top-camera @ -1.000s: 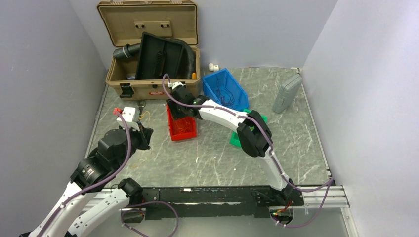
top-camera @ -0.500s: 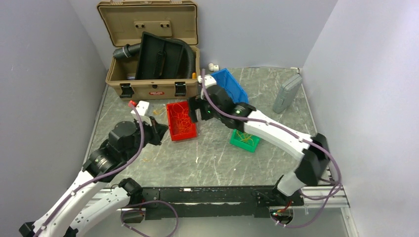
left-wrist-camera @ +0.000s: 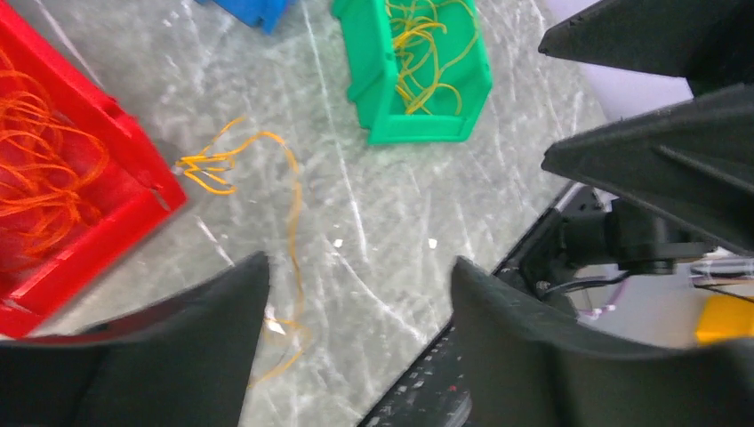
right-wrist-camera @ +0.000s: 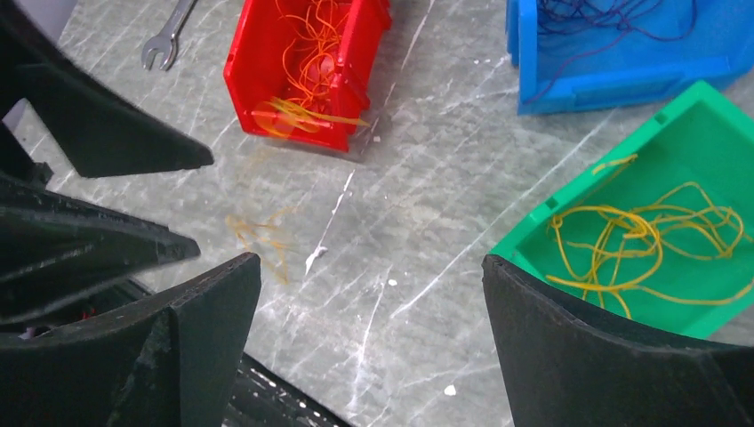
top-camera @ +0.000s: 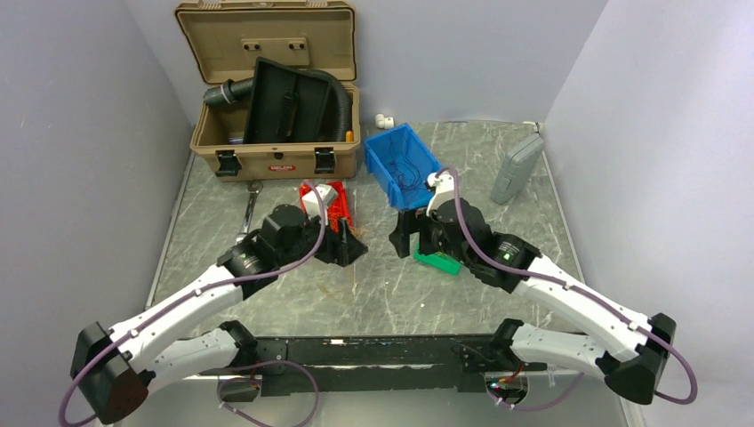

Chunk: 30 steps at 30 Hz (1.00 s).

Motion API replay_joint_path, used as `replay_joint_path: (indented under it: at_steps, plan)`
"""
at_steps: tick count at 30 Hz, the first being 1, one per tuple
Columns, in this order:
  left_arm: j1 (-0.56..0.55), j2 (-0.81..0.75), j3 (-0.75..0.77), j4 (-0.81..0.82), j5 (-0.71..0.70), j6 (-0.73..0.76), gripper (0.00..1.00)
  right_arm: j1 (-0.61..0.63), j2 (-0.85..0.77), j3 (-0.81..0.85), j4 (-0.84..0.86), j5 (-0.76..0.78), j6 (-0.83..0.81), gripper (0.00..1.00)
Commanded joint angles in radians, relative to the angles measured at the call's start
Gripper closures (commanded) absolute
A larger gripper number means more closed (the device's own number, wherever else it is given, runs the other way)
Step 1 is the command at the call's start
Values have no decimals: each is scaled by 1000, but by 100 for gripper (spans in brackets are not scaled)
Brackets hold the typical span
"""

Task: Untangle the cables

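Observation:
A loose tangle of thin orange and yellow cables (left-wrist-camera: 284, 191) lies on the marble table in front of the red bin (left-wrist-camera: 107, 222); it also shows in the right wrist view (right-wrist-camera: 256, 233). The red bin (right-wrist-camera: 293, 129) holds orange wires (right-wrist-camera: 311, 62). The green bin (right-wrist-camera: 529, 238) holds yellow wires (right-wrist-camera: 640, 240). The blue bin (right-wrist-camera: 622, 76) holds dark wires (right-wrist-camera: 605, 13). My left gripper (left-wrist-camera: 357, 262) is open and empty, just above the table with the loose tangle by its left finger. My right gripper (right-wrist-camera: 369, 260) is open and empty over bare table between the tangle and the green bin. The two grippers (top-camera: 351, 252) (top-camera: 402, 236) face each other.
A tan toolbox (top-camera: 267, 162) with a black corrugated hose (top-camera: 342, 102) stands open at the back left. A wrench (top-camera: 249, 209) lies left of the red bin. A grey case (top-camera: 516, 169) lies at the back right. The black mounting rail (top-camera: 382, 351) runs along the near edge.
The left arm swung right, from left of the red bin to in front of it. The right gripper pulled back from the red bin to beside the green bin.

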Motion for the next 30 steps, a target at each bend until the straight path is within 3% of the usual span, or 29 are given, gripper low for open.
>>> replay_joint_path:
  at_steps: [1, 2, 3, 8, 14, 18, 24, 30]
  plan:
    - [-40, 38, 88, -9, -22, 11, 10, 0, -40, -23, -48, -22, 57, 1]
    - [-40, 36, 95, -38, -44, 19, 2, -1, -26, -20, -61, -30, 73, 0]
    - [-41, 29, 99, -66, -68, 25, 1, 2, -9, -21, -63, -40, 87, 0]
    - [-26, -55, 107, -209, -208, 53, 0, 45, 68, -59, 44, -64, 183, 0]
    - [73, -176, 67, -325, -243, 23, 1, 133, 250, -35, 120, -8, 320, 0]
    - [107, -246, 17, -370, -241, -31, 0, 157, 391, 21, 136, 6, 303, 0]
    - [113, -336, -37, -433, -220, -80, 1, 157, 535, 67, 256, -68, 152, 0]
    - [118, -392, -26, -494, -257, -60, 1, 162, 657, 71, 350, -62, 246, 3]
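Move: The loose yellow cable, spread between the red box's near right corner and the table's near edge, has its middle about 14 cm left of my right hand, 4 cm back and roughly 20 cm below. From that hand, the red box is some 14 cm ahead and 19 cm left, and the green box about 10 cm ahead and 11 cm right. From my left hand, the cable is about 4 cm left, 3 cm back and 18 cm down. I drop my right hand about 15 cm and carry it some 11 cm left, down towards the strand of yellow cable in front of the red box, tipping the wide-open fingers about 20 degrees further down. My left hand, already opening, finishes opening and withdraws about 11 cm left and slightly back, turning some 20 degrees counter-clockwise to clear the way. ##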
